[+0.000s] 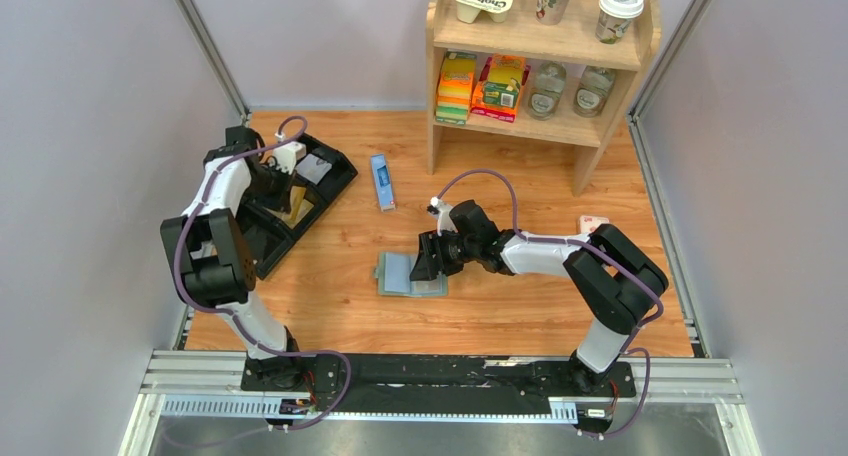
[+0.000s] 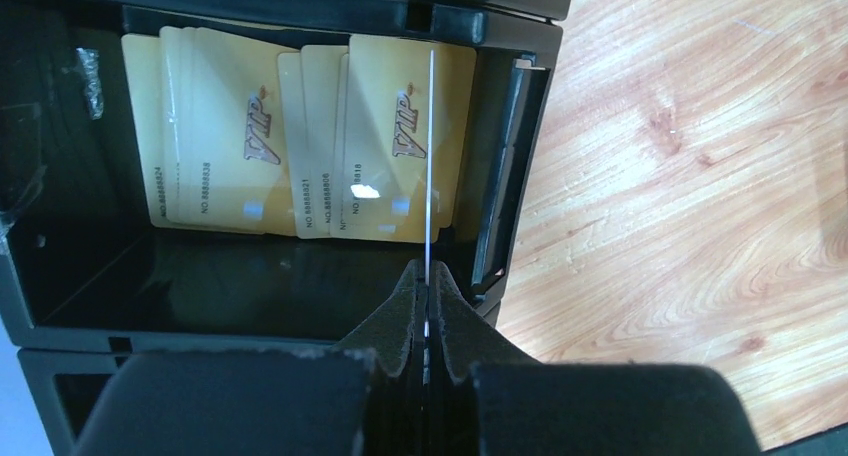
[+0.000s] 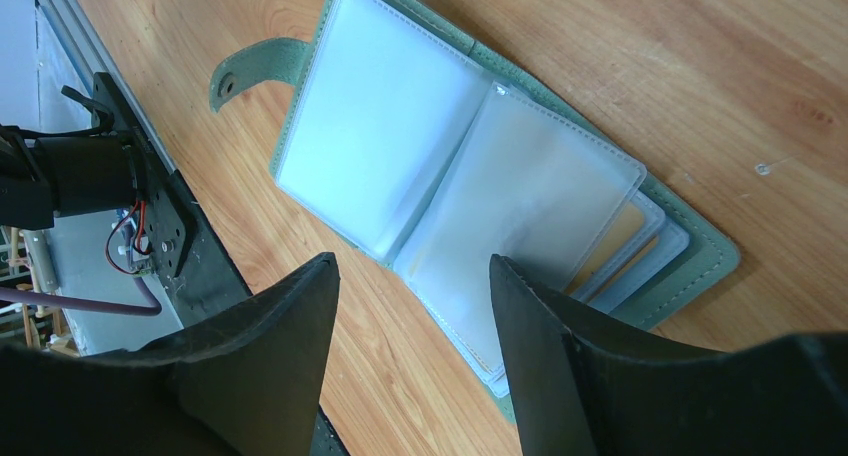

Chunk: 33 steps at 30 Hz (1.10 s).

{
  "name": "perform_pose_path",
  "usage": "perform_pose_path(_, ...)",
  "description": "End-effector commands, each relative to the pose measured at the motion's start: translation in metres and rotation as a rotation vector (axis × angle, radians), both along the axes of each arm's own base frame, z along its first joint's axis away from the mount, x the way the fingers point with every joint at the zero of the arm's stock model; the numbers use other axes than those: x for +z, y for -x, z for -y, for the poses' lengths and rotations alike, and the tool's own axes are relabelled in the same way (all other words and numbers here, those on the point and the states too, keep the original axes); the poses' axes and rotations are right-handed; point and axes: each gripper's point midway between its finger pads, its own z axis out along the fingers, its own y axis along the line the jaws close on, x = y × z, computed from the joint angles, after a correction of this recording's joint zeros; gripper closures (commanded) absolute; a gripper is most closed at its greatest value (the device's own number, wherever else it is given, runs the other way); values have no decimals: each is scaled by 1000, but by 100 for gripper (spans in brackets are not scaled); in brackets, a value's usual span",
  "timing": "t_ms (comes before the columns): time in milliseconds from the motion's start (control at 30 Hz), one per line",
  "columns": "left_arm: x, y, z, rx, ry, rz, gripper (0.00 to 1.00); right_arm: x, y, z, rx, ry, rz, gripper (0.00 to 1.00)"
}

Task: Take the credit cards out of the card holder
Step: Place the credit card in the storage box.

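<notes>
The card holder lies open on the wooden floor, sage green outside with pale pocket pages. A golden credit card shows inside a lower pocket. My right gripper hovers open just above the holder's near edge, nothing between its fingers. My left gripper is shut on one credit card, seen edge-on as a thin white line, above a compartment of the black tray. Several golden VIP cards lie in that compartment.
A long blue box lies between the black tray and a wooden shelf unit holding cups, jars and packets. The holder's strap tab sticks out to one side. Grey walls close in both sides.
</notes>
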Motion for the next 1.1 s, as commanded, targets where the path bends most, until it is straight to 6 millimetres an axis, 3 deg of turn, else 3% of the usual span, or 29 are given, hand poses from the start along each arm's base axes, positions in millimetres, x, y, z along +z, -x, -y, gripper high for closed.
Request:
perform_pose_path(0, -6, 5, 6, -59, -26, -28, 100, -13, 0, 10, -17, 59, 9, 36)
perform_pose_path(300, -13, -1, 8, -45, -30, -72, 98, -15, 0, 10, -19, 64, 8, 36)
perform_pose_path(467, -13, -6, 6, -18, -48, -60, 83, -15, -1, 10, -22, 65, 8, 36)
perform_pose_path(600, -2, -14, 1, 7, -71, -26, 75, -15, -1, 10, -22, 65, 8, 36)
perform_pose_path(867, 18, -25, -16, 95, -153, 46, 72, -14, -1, 10, -24, 64, 12, 36)
perform_pose_path(1067, 57, -39, -45, 345, -250, 152, 71, -9, -3, 13, -38, 66, 28, 36)
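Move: The pile of VIP cards in the box's middle compartment is about 8 cm below the left hand, 1 cm ahead and 2 cm to its left. From the left hand, the white packet is some 9 cm ahead, 5 cm right; the blue carton 7 cm ahead, 20 cm right; both roughly 8 cm down. The card pile lies about 29 cm left of the right hand, 13 cm ahead and 2 cm below. The credit card, already pinched on edge in the left fingers, is lowered about 2.5 cm towards the card pile, drifting a centimetre right; near the bottom the fingers part to about a quarter open and let go. The emptied hand then backs off up, left and forward, roughly 4 cm in all, rolling its left side up about 10 degrees. ##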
